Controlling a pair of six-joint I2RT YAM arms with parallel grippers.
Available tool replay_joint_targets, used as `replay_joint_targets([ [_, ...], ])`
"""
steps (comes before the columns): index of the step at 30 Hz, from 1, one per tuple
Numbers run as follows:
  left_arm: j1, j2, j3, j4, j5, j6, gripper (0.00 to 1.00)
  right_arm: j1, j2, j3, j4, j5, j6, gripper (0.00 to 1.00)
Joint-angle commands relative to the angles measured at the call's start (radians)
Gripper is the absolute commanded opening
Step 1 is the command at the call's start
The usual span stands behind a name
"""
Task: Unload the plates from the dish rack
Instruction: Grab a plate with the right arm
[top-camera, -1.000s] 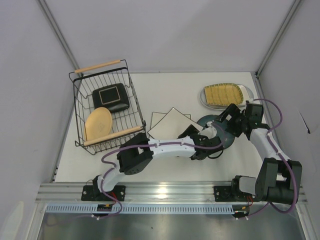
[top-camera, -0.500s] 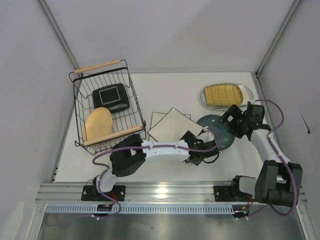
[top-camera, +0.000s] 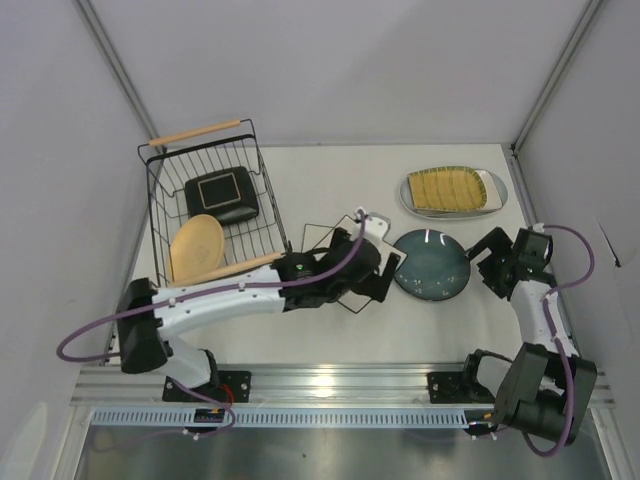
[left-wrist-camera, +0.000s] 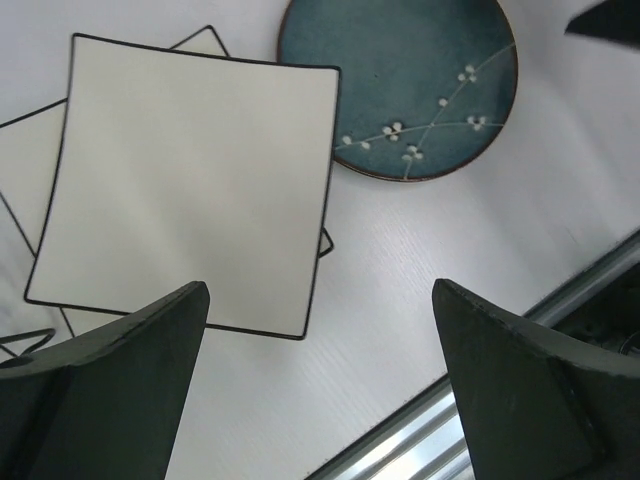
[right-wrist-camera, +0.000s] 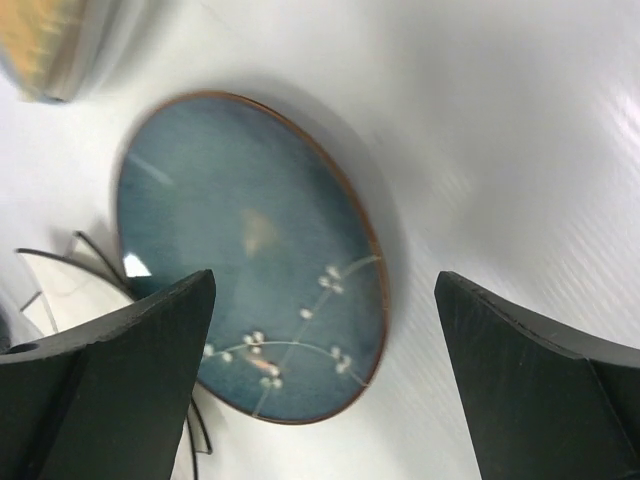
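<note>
The black wire dish rack (top-camera: 268, 190) stands at the left. It holds a black square plate (top-camera: 222, 196) and a tan round plate (top-camera: 196, 247). Two white square plates (left-wrist-camera: 190, 190) lie stacked on the table, partly under my left arm in the top view. A dark teal round plate (top-camera: 431, 264) lies flat beside them. At the back right, a mustard ribbed plate (top-camera: 447, 188) rests on a grey plate (top-camera: 494, 192). My left gripper (top-camera: 378, 280) hovers open and empty over the white plates' edge. My right gripper (top-camera: 490, 266) is open and empty, just right of the teal plate (right-wrist-camera: 240, 250).
The metal rail (left-wrist-camera: 560, 330) at the table's near edge shows below the left gripper. Grey walls close in the table on the left, back and right. The right arm stands close to the right wall.
The left arm rose higher over the edge of the white square plates. The right gripper drew away to the right. The teal plate now lies uncovered.
</note>
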Motion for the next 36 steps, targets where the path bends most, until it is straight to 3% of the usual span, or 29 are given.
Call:
replay_joint_targets([
  [1, 0.077, -0.131, -0.099, 0.091, 0.052, 0.026, 1.0, -0.029, 0.05, -0.079, 0.032, -0.09, 0.034, 1.0],
  [11, 0.242, -0.391, -0.295, 0.128, 0.074, 0.029, 1.0, -0.034, 0.012, -0.268, 0.293, -0.226, 0.145, 0.98],
  [20, 0.325, -0.471, -0.361, 0.133, 0.097, 0.03, 1.0, -0.032, 0.183, -0.297, 0.46, -0.248, 0.168, 0.83],
  [23, 0.333, -0.471, -0.366, 0.131, 0.1, 0.033, 0.99, -0.032, 0.272, -0.306, 0.541, -0.277, 0.199, 0.71],
  [24, 0.335, -0.476, -0.367, 0.133, 0.1, 0.035, 1.0, -0.032, 0.292, -0.312, 0.566, -0.291, 0.203, 0.51],
  [26, 0.338, -0.479, -0.369, 0.125, 0.094, 0.035, 1.0, -0.034, 0.344, -0.314, 0.604, -0.297, 0.214, 0.25],
  [27, 0.339, -0.482, -0.373, 0.124, 0.091, 0.035, 1.0, -0.034, 0.361, -0.314, 0.611, -0.297, 0.216, 0.05],
  [28, 0.341, -0.485, -0.373, 0.124, 0.089, 0.035, 0.99, -0.036, 0.372, -0.311, 0.614, -0.297, 0.213, 0.0],
  [36, 0.358, -0.505, -0.39, 0.116, 0.086, 0.036, 0.99, -0.095, 0.346, -0.32, 0.566, -0.303, 0.183, 0.0],
])
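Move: The teal round plate, its near-right rim facing the right gripper, has its middle about 10 cm to that hand's left, some 2 cm ahead and 8 cm below. The yellow plate lies around 21 cm ahead of the right hand and 5 cm left, 6 cm below; the white square plate is about 33 cm left and 2 cm ahead, 8 cm down. From the left hand, the teal plate is roughly 20 cm right, level with it and 17 cm lower. The teal plate's near-right rim is taken by the right hand: wide open, it drops about 6 cm while drawing back 3, then works forward and left low over the table, rolling left side up some 20 degrees, and closes to pinch the rim. The left hand, open and empty, swings left and somewhat forward, away from the plates towards the rack. ##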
